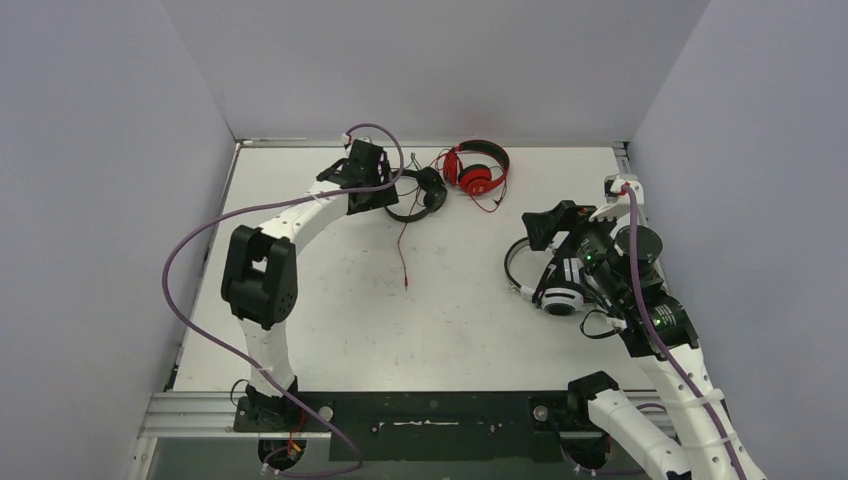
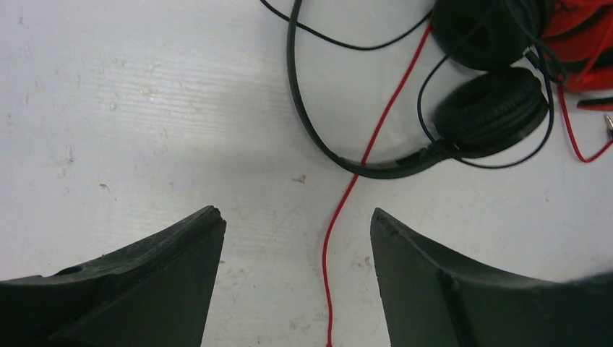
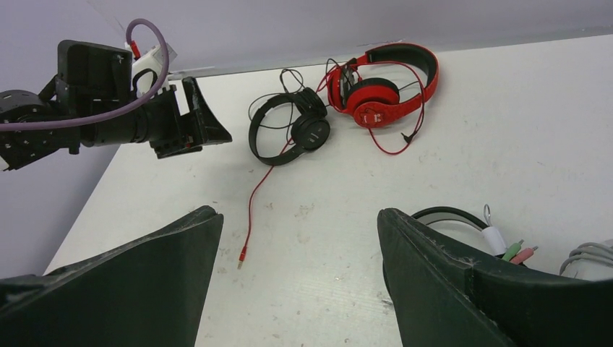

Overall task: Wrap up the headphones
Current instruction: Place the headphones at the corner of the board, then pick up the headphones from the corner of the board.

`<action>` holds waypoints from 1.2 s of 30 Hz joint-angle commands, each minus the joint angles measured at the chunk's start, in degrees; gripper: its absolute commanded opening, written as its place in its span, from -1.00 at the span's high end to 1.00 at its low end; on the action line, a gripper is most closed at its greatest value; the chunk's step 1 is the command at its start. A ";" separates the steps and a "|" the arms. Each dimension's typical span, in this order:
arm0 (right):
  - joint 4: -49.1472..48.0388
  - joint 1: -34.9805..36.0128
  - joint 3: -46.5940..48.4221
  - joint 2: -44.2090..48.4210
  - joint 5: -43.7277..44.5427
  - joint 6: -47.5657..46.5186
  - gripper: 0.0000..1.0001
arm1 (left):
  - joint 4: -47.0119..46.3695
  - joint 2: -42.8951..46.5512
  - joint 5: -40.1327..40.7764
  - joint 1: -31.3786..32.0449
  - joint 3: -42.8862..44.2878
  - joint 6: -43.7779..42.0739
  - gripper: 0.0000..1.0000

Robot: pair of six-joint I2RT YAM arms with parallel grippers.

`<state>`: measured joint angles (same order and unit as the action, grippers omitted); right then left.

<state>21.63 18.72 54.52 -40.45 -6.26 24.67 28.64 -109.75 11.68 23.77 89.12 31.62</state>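
Note:
Black headphones [image 1: 415,195] lie at the far middle of the table, with red headphones [image 1: 478,168] just right of them. The red cable [image 1: 405,250] trails toward me and ends in a plug [image 3: 242,253]. My left gripper [image 1: 390,190] hovers open just left of the black headband [image 2: 311,130]. The red cable [image 2: 329,246] runs on the table between its fingers, untouched. White-and-black headphones [image 1: 555,285] lie on the right, partly under my right arm. My right gripper [image 1: 545,228] is open above them, holding nothing.
Green and pink plugs [image 3: 517,249] and a grey cable [image 3: 589,256] lie beside the right finger. Grey walls close in the table on the left, back and right. The left arm's purple cable [image 1: 190,250] loops over the left side.

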 commanded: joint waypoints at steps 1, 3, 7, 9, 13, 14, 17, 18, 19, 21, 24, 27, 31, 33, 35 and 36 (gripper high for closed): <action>-2.66 -0.35 -0.03 0.36 0.21 -0.82 -0.60 | -0.63 -3.67 3.88 -1.71 6.35 2.69 -0.40; -2.88 -0.35 -0.40 0.51 0.37 -0.93 -0.61 | -0.77 -6.14 4.41 -2.32 7.83 3.20 -0.29; -3.91 -0.36 -0.78 0.27 0.33 -1.08 -0.61 | -1.10 -10.03 3.21 -3.10 10.45 3.85 -0.20; -4.29 -0.35 -0.67 -0.04 0.24 -1.47 -0.61 | -1.29 -11.86 2.62 -3.27 11.76 3.62 -0.14; -4.59 -0.35 -0.47 -0.65 0.45 -2.06 -0.60 | -0.56 -15.94 1.77 -3.70 15.44 3.27 -0.12; -4.70 -0.36 -0.54 -0.80 0.52 -2.28 -0.60 | -0.24 -17.06 1.47 -3.77 16.41 3.01 -0.08; -4.99 -0.35 -0.69 -0.95 0.93 -2.66 -0.61 | 1.32 -20.74 0.60 -3.82 19.58 2.77 -0.06; -5.06 -0.35 -0.85 -0.98 1.09 -2.76 -0.61 | 1.61 -21.86 0.26 -3.74 20.46 2.83 -0.06; -5.18 -0.35 -0.97 -1.10 1.19 -2.84 -0.61 | 1.66 -22.95 -0.21 -3.73 21.23 2.88 -0.06; -5.32 -0.35 -1.16 -1.17 1.19 -2.85 -0.61 | 2.57 -25.01 -0.41 -3.54 23.09 2.70 -0.03; -5.51 -0.36 -0.95 -1.83 0.30 -2.53 -0.61 | 6.15 -27.98 4.33 -2.59 26.61 1.75 0.10; -4.73 -0.35 -0.31 -1.99 0.00 -2.14 -0.61 | 10.97 -29.87 7.63 -2.26 29.74 0.51 0.29; -3.49 -0.35 -0.27 -1.07 0.03 -1.59 -0.61 | 23.83 -27.42 22.29 0.98 33.90 -1.77 0.43; -1.77 -0.35 0.16 -0.80 -0.06 -0.96 -0.62 | 23.99 -20.42 28.76 2.88 28.30 -1.96 0.50; -0.32 -0.35 0.18 -0.48 -0.68 -0.49 -0.62 | 18.94 -9.63 29.38 3.69 19.93 -2.40 0.66; 0.29 -0.31 0.04 -0.34 -0.88 -0.26 -0.62 | 16.27 -4.74 27.87 3.81 15.38 -2.93 0.77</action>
<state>20.60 18.72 53.47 -41.87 -6.37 23.27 45.21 -134.56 31.55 25.47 113.97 30.87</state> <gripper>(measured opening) 0.809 0.193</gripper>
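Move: The black headphones' middle lies about 9 cm ahead of the left hand, 7 cm to its right and 9 cm below; the left side of their headband is some 8 cm straight ahead, as low. From the left hand, the red headphones are about 17 cm ahead and 24 cm right, the red cable's plug 18 cm back and 6 cm right. From the right hand, the black headphones lie roughly 30 cm ahead, 19 cm left and 31 cm below. The left fingertips close from well open and pinch the left side of the black headphones' headband, after the hand has gone down about 9 cm and forward about 8 cm to reach it. The hand then draws back some 4 cm and left 2–3 cm, rising a little, while the wrist rolls about 20 degrees with its left side up. ##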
